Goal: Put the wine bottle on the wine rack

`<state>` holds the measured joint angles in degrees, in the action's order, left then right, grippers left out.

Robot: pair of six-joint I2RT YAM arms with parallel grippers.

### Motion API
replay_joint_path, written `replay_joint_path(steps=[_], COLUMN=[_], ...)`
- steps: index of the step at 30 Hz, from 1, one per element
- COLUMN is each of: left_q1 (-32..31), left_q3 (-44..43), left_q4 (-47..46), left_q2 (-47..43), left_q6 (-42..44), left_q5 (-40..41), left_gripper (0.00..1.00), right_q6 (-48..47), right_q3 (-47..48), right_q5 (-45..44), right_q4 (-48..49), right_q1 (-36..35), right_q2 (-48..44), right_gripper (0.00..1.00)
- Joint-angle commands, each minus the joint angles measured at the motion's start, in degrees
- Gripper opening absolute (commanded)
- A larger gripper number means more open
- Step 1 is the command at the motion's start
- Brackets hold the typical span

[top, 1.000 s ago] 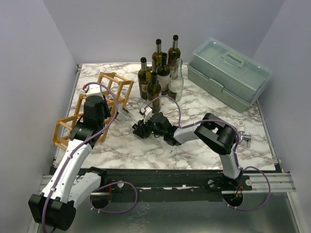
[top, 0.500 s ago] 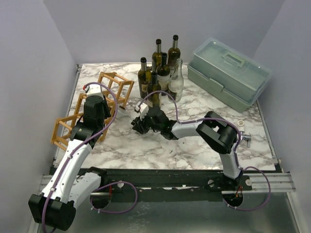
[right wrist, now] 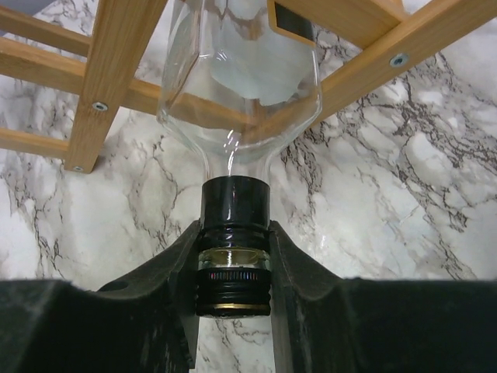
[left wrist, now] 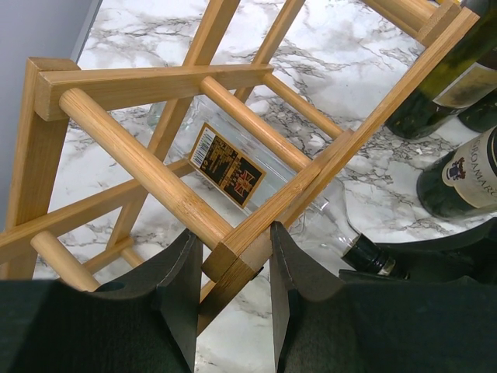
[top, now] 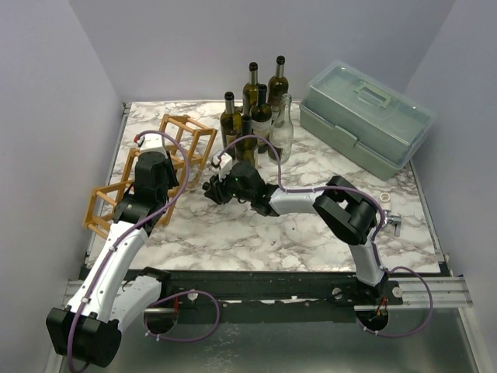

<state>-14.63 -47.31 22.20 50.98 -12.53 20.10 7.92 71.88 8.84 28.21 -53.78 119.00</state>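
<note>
The wine rack [top: 185,123], a lattice of light-brown sticks, lies tilted along the table's left side. My left gripper [left wrist: 233,252] is shut on one corner joint of the wine rack [left wrist: 147,167]. The wine bottle [left wrist: 233,167] is clear glass with a dark label and lies on its side, its body inside a rack cell. My right gripper [right wrist: 233,249] is shut on the wine bottle's [right wrist: 241,78] black-capped neck, just outside the wine rack's [right wrist: 116,70] frame. From above, the right gripper [top: 220,189] sits right beside the rack, and the left gripper [top: 165,176] is under its wrist.
Several dark bottles [top: 252,116] and one clear bottle [top: 281,128] stand at the back, just right of the rack. A pale green toolbox [top: 365,116] fills the back right corner. A small white ring [top: 386,199] lies near the right edge. Walls close in left and right.
My right gripper has moved left and back with the bottle, sliding its body farther into the rack cell. The left arm still grips the rack's corner.
</note>
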Motion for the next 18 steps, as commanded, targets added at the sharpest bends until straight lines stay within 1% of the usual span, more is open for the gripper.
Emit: replay_joint_path(steps=[1, 2, 5, 7, 10, 11, 14, 15, 18], left_q1=[0.2, 0.3, 0.7, 1.0, 1.6, 1.9, 2.9, 3.5, 5.1], left_q3=[0.0, 0.0, -0.1, -0.2, -0.3, -0.3, -0.8, -1.1, -2.2], left_q4=[-0.6, -0.6, -1.1, -1.5, -2.3, -2.6, -3.3, -3.4, -3.4], left_q2=[1.7, 1.8, 2.7, 3.3, 4.2, 4.6, 6.4, 7.1, 8.5], left_q6=[-0.1, -0.2, -0.4, -0.5, -0.8, -1.0, -1.3, -1.5, -2.6], left_q5=[-3.8, -4.0, -4.5, -5.2, -6.2, -6.9, -9.1, -9.7, -11.1], left_gripper=[0.0, 0.0, 0.0, 0.0, 0.0, 0.0, 0.0, 0.0, 0.0], right_q6=[1.0, 0.7, 0.1, 0.0, 0.6, 0.6, 0.0, -0.3, -0.5], right_q3=[-2.4, -2.9, -5.4, -6.8, -8.8, -9.8, -12.7, -13.6, -16.8], right_q5=[-1.3, -1.4, -1.7, -2.3, -2.8, -2.7, -3.4, -3.9, -7.2], right_q4=[0.8, 0.6, 0.1, -0.8, -2.6, -3.0, -4.7, -5.4, -6.6], right_q1=[0.0, -0.1, -0.4, -0.8, -0.9, -0.9, -0.9, -0.9, -0.9], right_q2=[-0.9, -1.4, -3.7, -5.9, -9.7, -11.4, -16.2, -17.9, -22.4], right_gripper=[0.35, 0.43, 0.63, 0.74, 0.84, 0.89, 0.98, 0.99, 1.0])
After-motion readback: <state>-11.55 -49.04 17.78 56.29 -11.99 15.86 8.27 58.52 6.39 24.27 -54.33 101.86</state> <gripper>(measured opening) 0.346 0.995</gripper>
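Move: The right gripper already holds the wine bottle by its black cap, with the bottle's middle inside the rack about 6 cm ahead, 12 cm left and a touch lower. The rack corner pinched by the left fingers is roughly 12 cm left of the right hand, 1 cm back and 13 cm up. The nearest green bottle stands some 8 cm ahead and 12 cm right. From the left hand, the wine bottle's middle is around 7 cm ahead, straight in line and 15 cm below. Open the right gripper wide and let go of the bottle's cap, sinking about 3 cm as you draw back and right. Then lift some 7 cm while still backing away from the rack. Keep the left fingers pinched on the rack corner and ease it forward a couple of centimetres. ##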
